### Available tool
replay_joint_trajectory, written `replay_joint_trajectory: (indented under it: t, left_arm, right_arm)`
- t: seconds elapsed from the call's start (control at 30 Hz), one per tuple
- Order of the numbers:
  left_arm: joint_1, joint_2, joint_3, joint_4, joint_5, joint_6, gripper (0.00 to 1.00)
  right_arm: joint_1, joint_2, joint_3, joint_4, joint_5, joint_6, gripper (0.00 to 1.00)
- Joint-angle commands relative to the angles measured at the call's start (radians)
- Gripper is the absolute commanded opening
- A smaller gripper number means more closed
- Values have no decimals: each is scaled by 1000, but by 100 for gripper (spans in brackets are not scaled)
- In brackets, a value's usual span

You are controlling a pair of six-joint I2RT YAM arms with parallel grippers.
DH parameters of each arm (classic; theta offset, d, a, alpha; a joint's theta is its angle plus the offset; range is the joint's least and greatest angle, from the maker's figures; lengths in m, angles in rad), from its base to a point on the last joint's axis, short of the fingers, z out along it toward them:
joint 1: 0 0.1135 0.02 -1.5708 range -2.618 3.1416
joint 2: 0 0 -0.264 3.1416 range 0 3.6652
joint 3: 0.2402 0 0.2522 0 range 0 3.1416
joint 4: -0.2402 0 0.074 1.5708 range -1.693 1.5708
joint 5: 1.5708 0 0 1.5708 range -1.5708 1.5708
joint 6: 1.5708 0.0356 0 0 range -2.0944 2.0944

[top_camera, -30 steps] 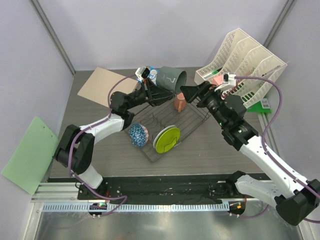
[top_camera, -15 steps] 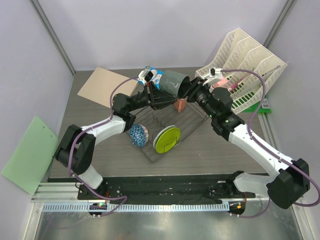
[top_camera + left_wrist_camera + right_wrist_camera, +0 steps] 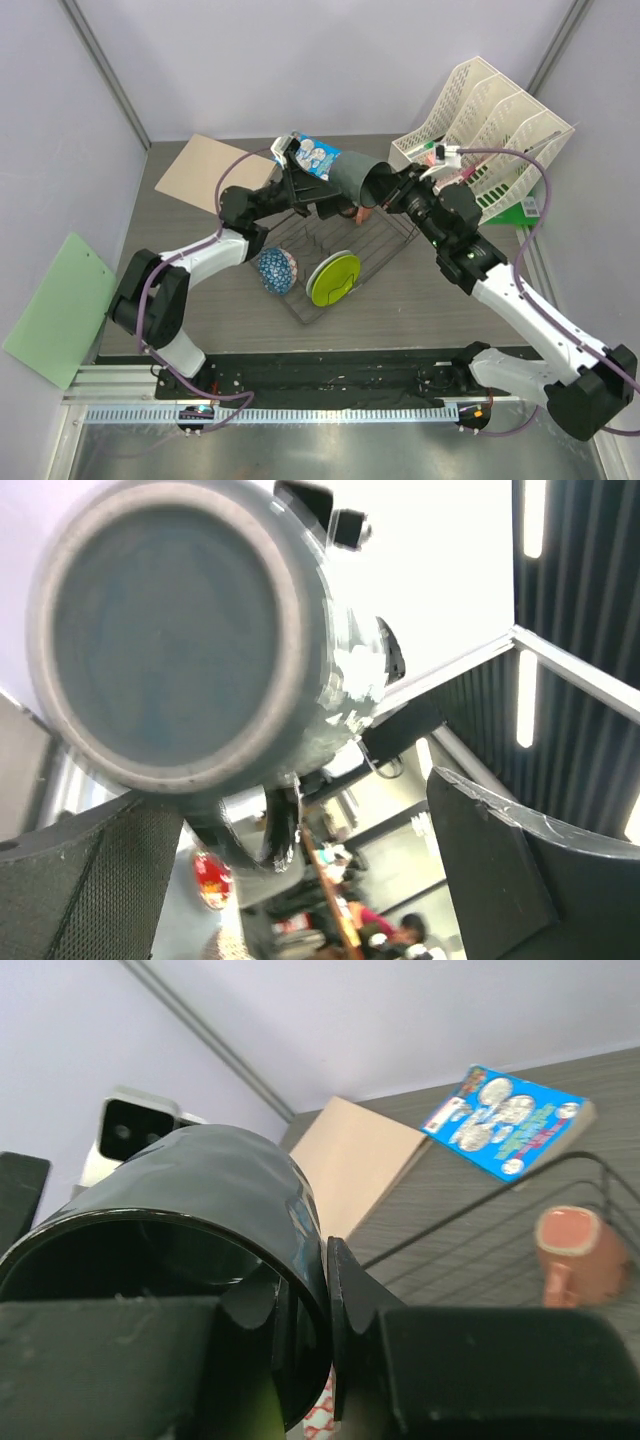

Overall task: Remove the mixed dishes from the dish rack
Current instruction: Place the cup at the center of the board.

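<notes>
The grey mug (image 3: 352, 177) hangs on its side above the far end of the dish rack (image 3: 385, 243). My right gripper (image 3: 380, 188) is shut on its rim, one finger inside and one finger (image 3: 352, 1305) outside the mug (image 3: 190, 1210). My left gripper (image 3: 325, 196) stands open around the mug's base (image 3: 165, 640), its fingers (image 3: 510, 870) apart from it, with the handle (image 3: 252, 825) between them. In the rack stand a lime-green plate (image 3: 334, 277) and a salmon-pink cup (image 3: 575, 1245). A blue speckled bowl (image 3: 276, 270) leans at the rack's left edge.
A blue book lies behind the rack, next to a tan cardboard sheet (image 3: 205, 172). The white slotted organiser (image 3: 490, 125) stands at the back right. A pale green board (image 3: 55, 305) lies beyond the table's left edge.
My left gripper has opened and let go of the mug. My right gripper has moved onto the mug's rim and shut on it. The mug has shifted slightly right.
</notes>
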Motion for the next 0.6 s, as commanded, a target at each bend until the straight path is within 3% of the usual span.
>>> replay_joint_trajectory:
  t: [0.0, 0.07, 0.17, 0.2, 0.27, 0.3, 0.4, 0.43, 0.47, 0.57]
  left_arm:
    - [54, -9, 71, 44, -3, 102, 100]
    - [79, -5, 76, -27, -26, 119, 100]
    - [111, -38, 32, -124, -64, 178, 100]
    - [134, -57, 10, -191, -101, 198, 100]
    - [146, -103, -47, -296, -135, 304, 100]
    - [151, -154, -54, -477, -165, 364, 100]
    - [146, -280, -19, -821, -233, 635, 100]
    - [136, -308, -4, -1046, -309, 696, 100]
    - [131, -333, 13, -1138, -349, 817, 100]
    - [120, -423, 65, -1384, -500, 945, 100]
  right_arm:
    - [-2, -148, 63, -111, 150, -71, 1]
    - [-3, -193, 119, -211, 258, -96, 1]
    - [-2, -199, 238, -488, 403, -128, 1]
    - [-2, -191, 263, -618, 528, -136, 1]
    - [-9, -181, 309, -729, 622, -127, 1]
    - [-14, -179, 311, -809, 674, -105, 1]
    - [-54, -170, 294, -919, 687, -48, 1]
    - [-64, -171, 281, -935, 679, -10, 1]
    - [-78, -174, 249, -944, 673, 13, 1]
    - [-138, -179, 183, -970, 652, 90, 1]
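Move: The gray cup is already pinched by its rim in the right hand, its middle some 3 cm left and 3 cm ahead. The bare table in front of the white rack lies about 20 cm to that hand's right, level with it and 35 cm down; the white rack is 20 cm ahead, 26 right; the terracotta mug 10 ahead, well below. From the open left hand the cup is about 6 cm right and 8 ahead. Still pinching the gray cup by its rim, the right hand carries it away from the left hand, about 18 cm right and 5 cm back, towards the bare table, rising slightly before sinking, while swinging some 40 degrees clockwise and tipping down. The left hand, fingers already wide, backs clear forward, left and finally down, turning roughly 30 degrees counter-clockwise and rolling. ##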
